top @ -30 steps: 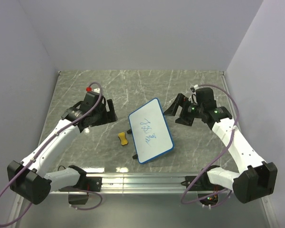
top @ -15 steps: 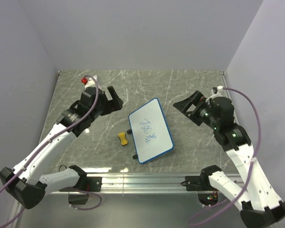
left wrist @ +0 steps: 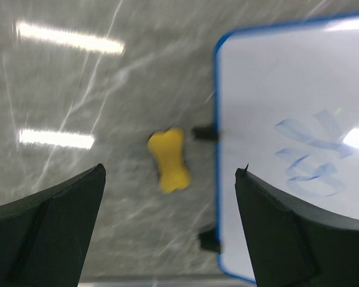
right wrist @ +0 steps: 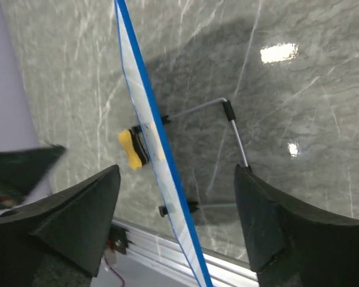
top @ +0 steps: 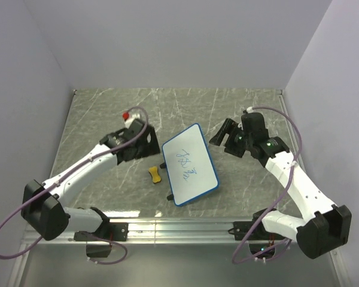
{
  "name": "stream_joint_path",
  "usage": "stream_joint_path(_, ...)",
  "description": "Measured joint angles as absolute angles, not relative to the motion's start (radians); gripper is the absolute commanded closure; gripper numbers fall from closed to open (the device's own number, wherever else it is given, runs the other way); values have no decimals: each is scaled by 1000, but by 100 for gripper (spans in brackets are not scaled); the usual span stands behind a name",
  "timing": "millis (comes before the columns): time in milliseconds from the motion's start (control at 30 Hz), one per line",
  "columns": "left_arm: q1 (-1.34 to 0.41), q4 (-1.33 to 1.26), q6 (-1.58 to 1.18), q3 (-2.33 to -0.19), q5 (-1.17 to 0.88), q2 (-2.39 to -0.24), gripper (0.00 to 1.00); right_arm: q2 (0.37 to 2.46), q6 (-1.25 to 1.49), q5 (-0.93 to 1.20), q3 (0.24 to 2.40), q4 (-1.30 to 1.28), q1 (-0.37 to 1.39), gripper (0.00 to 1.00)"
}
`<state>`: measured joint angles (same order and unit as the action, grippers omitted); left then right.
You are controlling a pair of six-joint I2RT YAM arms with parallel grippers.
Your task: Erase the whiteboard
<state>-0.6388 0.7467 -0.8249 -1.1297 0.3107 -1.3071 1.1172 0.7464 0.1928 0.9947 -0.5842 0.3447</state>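
Observation:
The whiteboard (top: 189, 164), blue-framed with blue scribbles, stands tilted on black feet at the table's middle. It also shows in the left wrist view (left wrist: 299, 131) and edge-on in the right wrist view (right wrist: 152, 143), with its wire stand (right wrist: 230, 128) behind it. A yellow bone-shaped eraser (top: 155, 174) lies on the table by the board's left edge, also seen in the left wrist view (left wrist: 169, 159) and the right wrist view (right wrist: 129, 150). My left gripper (top: 148, 139) is open and empty above and left of the board. My right gripper (top: 222, 136) is open and empty to the board's right.
The grey marble table (top: 107, 185) is walled by pale panels at back and sides. A metal rail (top: 179, 228) runs along the near edge between the arm bases.
The left gripper swung right and nearer, toward the board's upper left corner. The right arm swung back left and lower, its gripper again close to the board's right side.

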Motion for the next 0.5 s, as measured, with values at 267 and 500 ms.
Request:
stream_joint_path(267,-646,707,-836,-859,191,-1150,5,1220,680,283,992,-514,363,46)
stream_joint_path(500,-672,620,-852,-804,148,-1162,6,1299,655,342,992,-461,410,58)
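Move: The eraser lies about 6 cm back of the left hand, level sideways and some 15 cm below; the whiteboard's middle is 12 cm to its right, 7 cm back and 8 cm down. From the right hand, the leaning board's raised right edge is roughly 5 cm left, 1 cm back and 4 cm lower, its middle 9 cm left, 7 cm back and 11 cm below, and the eraser 20 cm left, 7 cm back, 18 cm down. Down and back together, quickly at first and then easing, the left hand drops about 6 cm each way towards the eraser, fingers still wide open and tipping slightly more downward. Meanwhile the right hand slides some 5 cm left and a bit down to the whiteboard's right edge, turning counter-clockwise and closing its fingers to about half open around that edge. ##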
